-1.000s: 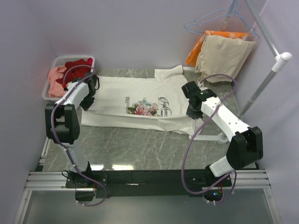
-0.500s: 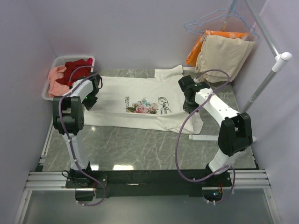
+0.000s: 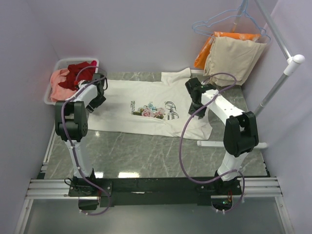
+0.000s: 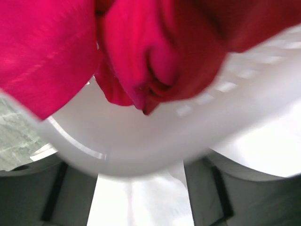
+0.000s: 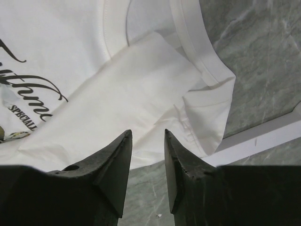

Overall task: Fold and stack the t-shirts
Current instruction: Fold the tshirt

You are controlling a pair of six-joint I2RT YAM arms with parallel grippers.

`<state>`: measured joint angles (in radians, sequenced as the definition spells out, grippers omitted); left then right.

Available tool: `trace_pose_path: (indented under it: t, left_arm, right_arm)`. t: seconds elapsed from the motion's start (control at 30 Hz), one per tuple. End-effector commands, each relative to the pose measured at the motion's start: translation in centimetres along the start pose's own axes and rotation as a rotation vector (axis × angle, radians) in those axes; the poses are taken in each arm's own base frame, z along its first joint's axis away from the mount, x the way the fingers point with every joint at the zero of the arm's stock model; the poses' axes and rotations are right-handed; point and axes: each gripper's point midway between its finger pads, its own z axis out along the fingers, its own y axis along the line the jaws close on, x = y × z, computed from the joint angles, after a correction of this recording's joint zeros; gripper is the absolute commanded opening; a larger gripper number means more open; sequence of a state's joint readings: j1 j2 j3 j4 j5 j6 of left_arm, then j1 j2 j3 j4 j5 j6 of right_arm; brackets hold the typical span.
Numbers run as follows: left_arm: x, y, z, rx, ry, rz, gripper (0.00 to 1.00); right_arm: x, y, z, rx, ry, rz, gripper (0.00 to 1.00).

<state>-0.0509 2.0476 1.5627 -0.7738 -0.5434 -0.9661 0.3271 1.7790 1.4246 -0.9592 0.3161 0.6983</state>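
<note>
The white t-shirt (image 3: 141,97) lies spread flat on the marble table, its rose print (image 3: 151,111) facing up. My left gripper (image 3: 96,96) hovers over its left edge, close to the basket. In the left wrist view the left gripper (image 4: 141,193) is open over white cloth, with the dark red t-shirt (image 4: 155,56) hanging over the basket rim (image 4: 141,155) just ahead. My right gripper (image 3: 196,103) is over the shirt's right end. In the right wrist view the right gripper (image 5: 147,134) is open and empty above the rumpled sleeve (image 5: 207,108). Dark red (image 3: 80,70) and salmon pink (image 3: 58,80) t-shirts fill the basket.
The white basket (image 3: 54,66) stands at the back left corner. A clothes rack pole (image 3: 278,83) rises at the right with hangers, a bright orange cloth (image 3: 229,36) and a beige cloth (image 3: 234,58). Its white foot (image 3: 234,144) lies on the table beside the sleeve.
Both grippers, shut before, now stand open and have let go of the white t-shirt. Both arms have drawn their elbows in, and the grippers have shifted slightly toward the back.
</note>
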Motion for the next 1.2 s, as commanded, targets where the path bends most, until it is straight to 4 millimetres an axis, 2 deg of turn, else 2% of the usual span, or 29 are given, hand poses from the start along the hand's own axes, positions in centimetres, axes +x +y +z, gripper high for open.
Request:
trace_pose_path:
  t: [0.0,0.17,0.27,0.37,0.5,0.53,0.63,0.77,0.97,1.17]
  left_arm:
    - [-4.8,-2.5,-4.6,0.177,-0.141,-0.054,0.74]
    - [-4.4,-3.8,-6.9,0.239,-0.163,0.009,0.76]
    - [-2.8,-4.3,-8.1,0.259,-0.142,0.068,0.76]
    - [0.2,-5.2,-8.9,0.311,-0.069,0.131,0.75]
    - [4.1,-7.3,-10.5,0.441,0.032,0.216,0.75]
    - [5.7,-8.2,-11.4,0.496,0.083,0.248,0.74]
    - [8.2,-9.6,-12.6,0.552,0.14,0.305,0.74]
    - [10.0,-10.7,-13.1,0.57,0.171,0.345,0.73]
    - [11.7,-10.3,-12.0,0.536,0.222,0.373,0.73]
    - [12.6,-9.6,-11.1,0.509,0.24,0.393,0.73]
  right_arm:
    - [-2.7,1.1,-1.8,-0.087,-0.11,0.063,0.41]
    - [-2.0,0.7,-1.4,-0.062,-0.077,0.028,0.41]
    - [-0.4,-0.4,-0.9,-0.029,-0.034,0.013,0.4]
    - [0.8,-0.4,-0.5,-0.058,-0.008,0.006,0.41]
    - [1.8,2.2,-0.9,-0.189,0.042,-0.029,0.41]
    - [1.9,2.6,-0.9,-0.2,0.05,-0.042,0.41]
    - [2.8,3.9,-0.8,-0.23,0.085,-0.09,0.41]
    - [4.4,5.2,-0.4,-0.256,0.125,-0.142,0.41]
    - [6.4,6.8,0.0,-0.298,0.166,-0.18,0.42]
    - [8.0,7.7,0.7,-0.295,0.186,-0.203,0.42]
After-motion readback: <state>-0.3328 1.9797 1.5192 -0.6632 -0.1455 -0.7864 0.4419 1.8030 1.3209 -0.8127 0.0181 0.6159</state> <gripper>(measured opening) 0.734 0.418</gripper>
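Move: The left hand, low at the shirt's left end, has the flap edge beside the small lettering about 20 cm to its right, 2 cm back; the flower print is some 33 cm right, nearly level, and the basket's middle 16 cm ahead, 12 cm left. From the right hand, the t-shirt's near folded edge lies about 9 cm left, 4 cm back and 5 cm below; the black script is some 16 cm left, 6 cm ahead. Heading for the flap edge beside the small lettering, the open left hand rises about 6 cm away from the basket, sweeps some 19 cm right over the shirt and sinks again, turning clockwise some 35 degrees while its fingers tip straighter down. The right hand, also staying open, draws back and down about 3 cm each, then travels 8 cm left towards the near folded edge, turning slightly counter-clockwise. ##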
